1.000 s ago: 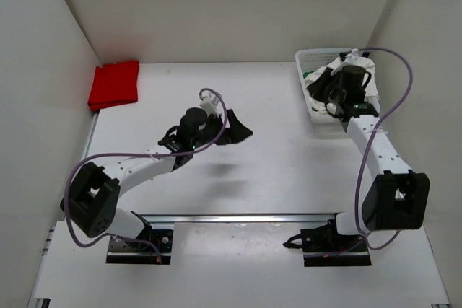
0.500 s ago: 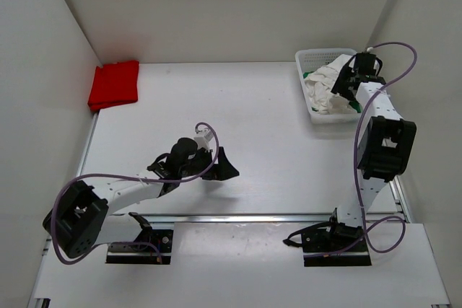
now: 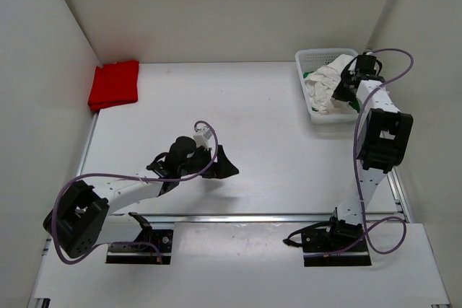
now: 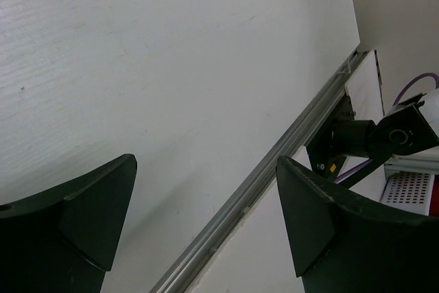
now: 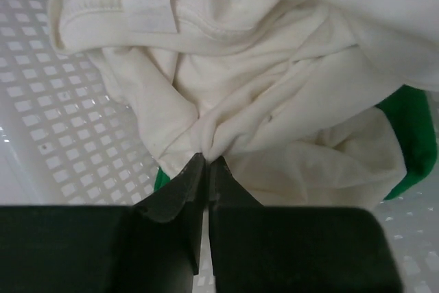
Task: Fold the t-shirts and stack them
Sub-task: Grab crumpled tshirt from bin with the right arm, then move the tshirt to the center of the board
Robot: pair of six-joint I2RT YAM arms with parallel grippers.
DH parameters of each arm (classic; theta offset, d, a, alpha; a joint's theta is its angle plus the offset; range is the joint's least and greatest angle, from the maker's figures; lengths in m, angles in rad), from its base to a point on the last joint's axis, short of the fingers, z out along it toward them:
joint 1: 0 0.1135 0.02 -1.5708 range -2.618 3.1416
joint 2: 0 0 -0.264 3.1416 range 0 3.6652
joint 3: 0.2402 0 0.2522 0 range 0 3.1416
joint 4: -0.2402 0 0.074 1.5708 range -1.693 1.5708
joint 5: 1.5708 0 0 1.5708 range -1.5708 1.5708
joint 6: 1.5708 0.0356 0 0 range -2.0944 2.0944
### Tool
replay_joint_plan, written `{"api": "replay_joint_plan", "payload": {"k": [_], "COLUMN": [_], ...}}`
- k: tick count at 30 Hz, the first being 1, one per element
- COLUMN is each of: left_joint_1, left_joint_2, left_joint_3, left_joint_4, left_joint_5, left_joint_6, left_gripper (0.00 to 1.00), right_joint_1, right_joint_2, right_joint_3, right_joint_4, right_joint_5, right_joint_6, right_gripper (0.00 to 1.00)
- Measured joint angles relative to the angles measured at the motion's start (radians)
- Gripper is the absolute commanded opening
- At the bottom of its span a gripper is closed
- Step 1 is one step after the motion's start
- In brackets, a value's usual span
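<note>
A crumpled white t-shirt point(image 5: 274, 94) lies in the white mesh basket point(image 5: 62, 135), with a green t-shirt point(image 5: 411, 142) showing under it. My right gripper point(image 5: 208, 159) is shut on a pinched fold of the white t-shirt; from above, the right gripper point(image 3: 338, 92) reaches into the basket point(image 3: 309, 57) onto the white t-shirt point(image 3: 323, 81). A folded red t-shirt point(image 3: 114, 84) rests at the table's far left corner. My left gripper point(image 3: 224, 163) hovers open over the middle of the table with nothing between its fingers point(image 4: 92, 214), far from every shirt.
A metal rail point(image 4: 271, 169) runs along the table's near edge, with the arm bases point(image 3: 141, 239) on its near side. White walls close in the left, back and right sides. The basket stands in the far right corner.
The left arm has drawn back toward the near edge, still open. The right arm has reached down into the basket, and its jaws now pinch the white t-shirt.
</note>
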Motion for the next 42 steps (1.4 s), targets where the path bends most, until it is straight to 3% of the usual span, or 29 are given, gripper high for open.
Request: {"api": "replay_joint_plan", "payload": {"k": [7, 11, 15, 18, 20, 23, 28, 30, 34, 37, 39, 41, 42], "left_joint_1": [0.026, 0.048, 0.134, 0.259, 0.347, 0.439, 0.521, 0.542, 0.554, 0.548, 0.532, 0.494, 0.457], "left_joint_2": [0.000, -0.010, -0.035, -0.049, -0.058, -0.068, -0.091, -0.099, -0.098, -0.098, -0.100, -0.108, -0.117], "left_joint_3": [0.000, 0.000, 0.000, -0.015, -0.039, -0.076, -0.082, -0.071, -0.040, -0.026, 0.002, 0.042, 0.066], "left_joint_4": [0.020, 0.022, 0.039, 0.099, 0.135, 0.150, 0.150, 0.138, 0.144, 0.115, 0.053, -0.015, -0.051], "left_joint_5": [0.025, 0.037, 0.083, 0.142, 0.170, 0.198, 0.226, 0.233, 0.230, 0.216, 0.177, 0.119, 0.072], "left_joint_6": [-0.024, -0.036, -0.080, -0.146, -0.186, -0.229, -0.261, -0.261, -0.261, -0.236, -0.191, -0.132, -0.095], "left_gripper": [0.90, 0.90, 0.91, 0.91, 0.92, 0.91, 0.91, 0.92, 0.88, 0.89, 0.89, 0.89, 0.88], "right_joint_1": [-0.032, 0.014, 0.229, 0.477, 0.548, 0.481, 0.280, 0.252, 0.288, 0.335, 0.373, 0.429, 0.466], "right_joint_2": [-0.293, -0.488, -0.610, -0.666, -0.689, -0.761, -0.916, -0.934, -0.824, -0.580, -0.386, -0.163, -0.022], "right_joint_3": [-0.104, 0.026, 0.229, 0.339, 0.390, 0.352, 0.003, -0.152, -0.407, -0.428, -0.345, -0.122, 0.065], "right_joint_4": [0.059, 0.078, 0.135, 0.190, 0.233, 0.356, 0.596, 0.683, 0.715, 0.661, 0.549, 0.388, 0.291], "right_joint_5": [-0.080, -0.153, -0.213, -0.278, -0.351, -0.455, -0.606, -0.647, -0.655, -0.635, -0.595, -0.548, -0.520], "right_joint_6": [0.043, 0.056, 0.037, 0.010, 0.018, 0.090, 0.269, 0.318, 0.335, 0.320, 0.282, 0.237, 0.217], "right_gripper": [0.00, 0.00, 0.00, 0.00, 0.00, 0.00, 0.00, 0.00, 0.00, 0.00, 0.00, 0.00, 0.00]}}
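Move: The right fingers are already shut on the white t-shirt, whose bulk lies some 4 cm ahead and 3 cm left, slightly below. The bin's middle is about 4 cm ahead and 1 cm left, with the green t-shirt in it 5 cm ahead and straight in line, lower. The open middle of the table, where the shirt goes, is roughly 22 cm back, 34 cm left and 10 cm down; from the left hand, 5 cm ahead, 2 cm right and 9 cm down. Keep the right gripper shut on the white t-shirt and whip it up out of the bin by some 55 cm, swinging back and left as the fingers tip up; then cast it forward and down, fingers tipping down again, to end about 30 cm left of the start and still higher. Bring the open left gripper left, forward and slightly up, away from the table's middle. ##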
